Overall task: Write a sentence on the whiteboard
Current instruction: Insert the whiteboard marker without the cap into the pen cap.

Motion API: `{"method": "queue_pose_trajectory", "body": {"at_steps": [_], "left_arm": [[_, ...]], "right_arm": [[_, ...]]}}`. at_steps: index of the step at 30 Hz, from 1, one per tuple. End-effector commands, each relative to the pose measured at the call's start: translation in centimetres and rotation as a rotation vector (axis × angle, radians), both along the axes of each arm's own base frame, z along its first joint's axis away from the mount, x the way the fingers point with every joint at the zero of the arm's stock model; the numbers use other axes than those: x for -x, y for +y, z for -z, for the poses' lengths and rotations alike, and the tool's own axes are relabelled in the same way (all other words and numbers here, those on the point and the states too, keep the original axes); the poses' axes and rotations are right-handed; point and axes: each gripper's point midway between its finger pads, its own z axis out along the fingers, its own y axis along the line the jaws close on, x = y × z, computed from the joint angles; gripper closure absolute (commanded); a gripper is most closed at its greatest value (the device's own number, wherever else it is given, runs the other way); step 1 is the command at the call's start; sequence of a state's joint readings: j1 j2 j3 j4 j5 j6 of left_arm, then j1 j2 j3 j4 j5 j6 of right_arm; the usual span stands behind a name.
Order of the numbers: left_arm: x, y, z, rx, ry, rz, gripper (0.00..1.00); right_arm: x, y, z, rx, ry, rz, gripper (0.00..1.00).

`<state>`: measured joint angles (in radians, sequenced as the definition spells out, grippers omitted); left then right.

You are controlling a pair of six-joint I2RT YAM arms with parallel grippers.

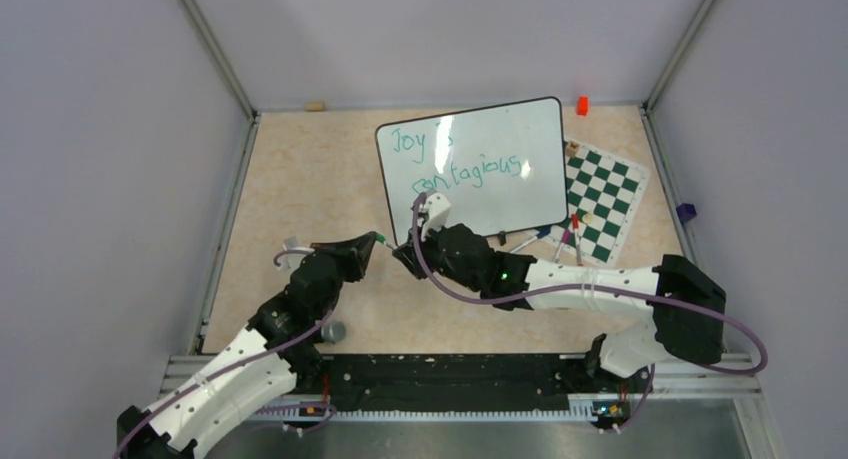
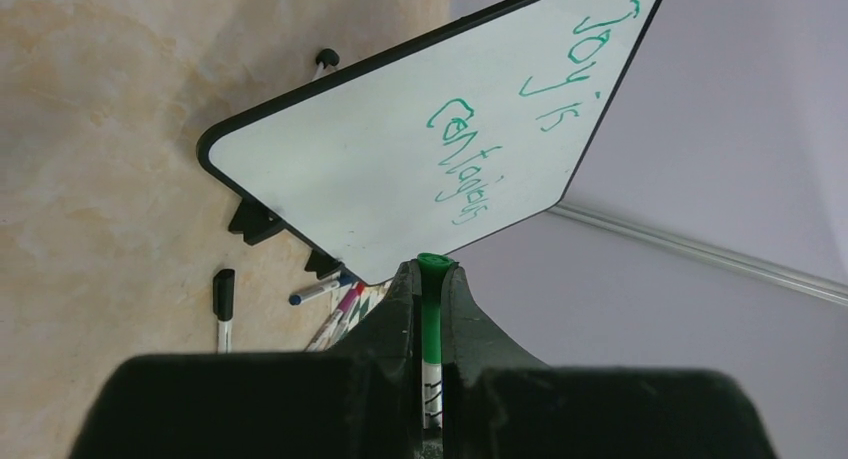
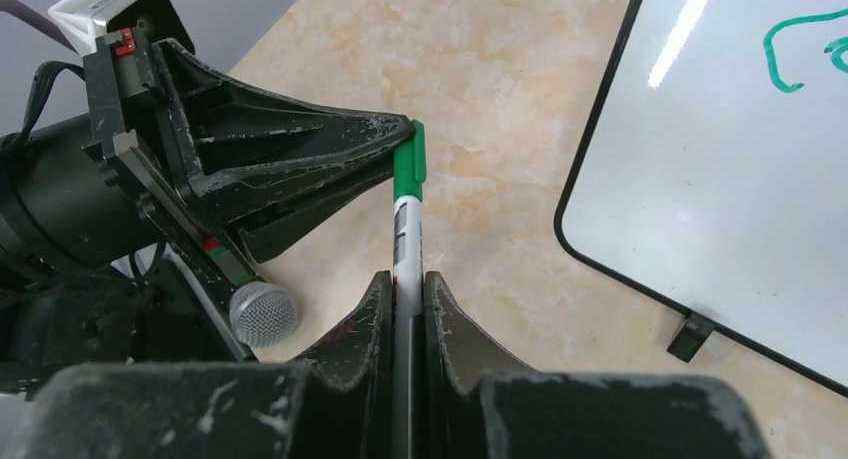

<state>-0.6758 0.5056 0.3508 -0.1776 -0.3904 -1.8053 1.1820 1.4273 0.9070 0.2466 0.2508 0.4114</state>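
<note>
The whiteboard (image 1: 520, 204) stands tilted at the back of the table, and on it is the sentence (image 1: 470, 174) "Joy is contagious" in teal-green, in two lines. In front of its lower left corner my two grippers meet tip to tip over one green marker (image 3: 407, 224). My left gripper (image 1: 378, 239) is shut on the marker's green cap (image 2: 431, 309). My right gripper (image 3: 405, 279) is shut on its white barrel. The left wrist view shows the whiteboard (image 2: 350, 169) and the sentence (image 2: 465, 164) beyond the cap.
A green-and-white chess mat (image 1: 605, 194) lies right of the board, with loose markers (image 1: 560, 241) at its near edge. A black-capped marker (image 2: 223, 304) lies apart. A grey mesh ball (image 3: 263, 314) rests by the left arm. An orange block (image 1: 582, 105) sits at the back wall.
</note>
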Motion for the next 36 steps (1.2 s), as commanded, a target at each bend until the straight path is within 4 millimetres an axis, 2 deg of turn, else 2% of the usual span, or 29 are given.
{"method": "queue_pose_trajectory", "body": {"at_steps": [1,6,10,15,20,21,22,24,25,28,30,34,35,36], "left_arm": [[3.5,-6.5,-6.7,0.177,-0.126,0.319,1.00],[5.0,-10.0,-7.2,0.223,-0.130,0.411,1.00],[5.8,-11.4,-7.0,0.212,-0.122,0.432,1.00],[5.5,-10.8,-6.1,0.199,-0.116,0.394,1.00],[4.6,-9.0,-4.5,0.059,-0.136,0.317,1.00],[4.4,-8.9,-4.3,0.035,-0.143,0.309,0.96],[4.4,-8.8,-4.4,0.007,-0.165,0.314,0.87],[4.4,-8.7,-4.5,-0.067,-0.218,0.331,0.61],[4.5,-8.6,-4.6,-0.115,-0.247,0.342,0.52],[4.8,-7.8,-4.7,-0.239,-0.308,0.364,0.34],[5.0,-7.0,-4.9,-0.315,-0.370,0.377,0.30],[5.1,-5.7,-4.3,-0.362,-0.393,0.389,0.30],[5.0,-5.6,-4.3,-0.359,-0.394,0.398,0.30],[5.1,-5.9,-4.1,-0.349,-0.396,0.429,0.30]], "right_arm": [[0.0,3.1,-4.1,-0.106,-0.054,-0.047,1.00],[-0.8,3.3,-3.8,-0.093,-0.056,-0.037,1.00],[-1.2,2.8,-3.5,-0.093,-0.046,-0.024,1.00],[-1.2,1.5,-3.3,-0.091,-0.029,-0.019,1.00],[-0.3,-0.6,-3.3,-0.119,0.049,-0.077,1.00],[-0.2,-1.1,-3.0,-0.124,0.079,-0.099,1.00],[0.2,-1.5,-2.8,-0.125,0.110,-0.129,1.00],[0.6,-2.6,-2.0,-0.103,0.166,-0.159,1.00],[0.7,-3.3,-1.6,-0.090,0.189,-0.166,1.00],[1.1,-5.6,-1.4,-0.069,0.217,-0.171,1.00],[1.3,-7.3,-1.8,-0.075,0.213,-0.161,1.00],[1.7,-11.5,-2.2,-0.078,0.155,-0.119,1.00],[2.1,-12.3,-2.8,-0.098,0.127,-0.112,1.00],[2.6,-13.2,-2.0,-0.103,0.120,-0.106,1.00]]}}
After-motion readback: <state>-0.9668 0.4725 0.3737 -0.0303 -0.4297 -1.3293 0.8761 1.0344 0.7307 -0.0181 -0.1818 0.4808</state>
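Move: Between the two grippers the marker already has its green cap on its tip. From the left hand, which pinches the cap, the marker's body lies about 6 cm right and 2 cm back, level with it. From the right hand, gripping the body, the pen cap is some 3 cm ahead and 5 cm left, level. The whiteboard's near-left corner lies about 11 cm ahead of that hand, 2 cm left; the black marker 5 cm ahead, 13 cm right, both roughly 17 cm below. Still holding cap and marker end to end, both hands sink about 3 cm and drift right together, the left pushing the cap against the marker. Then the left fingers open wide, let go of the cap and pull back and up, turning some 20 degrees clockwise, while the right keeps its grip and carries the marker rightward, about 10 cm in all. ##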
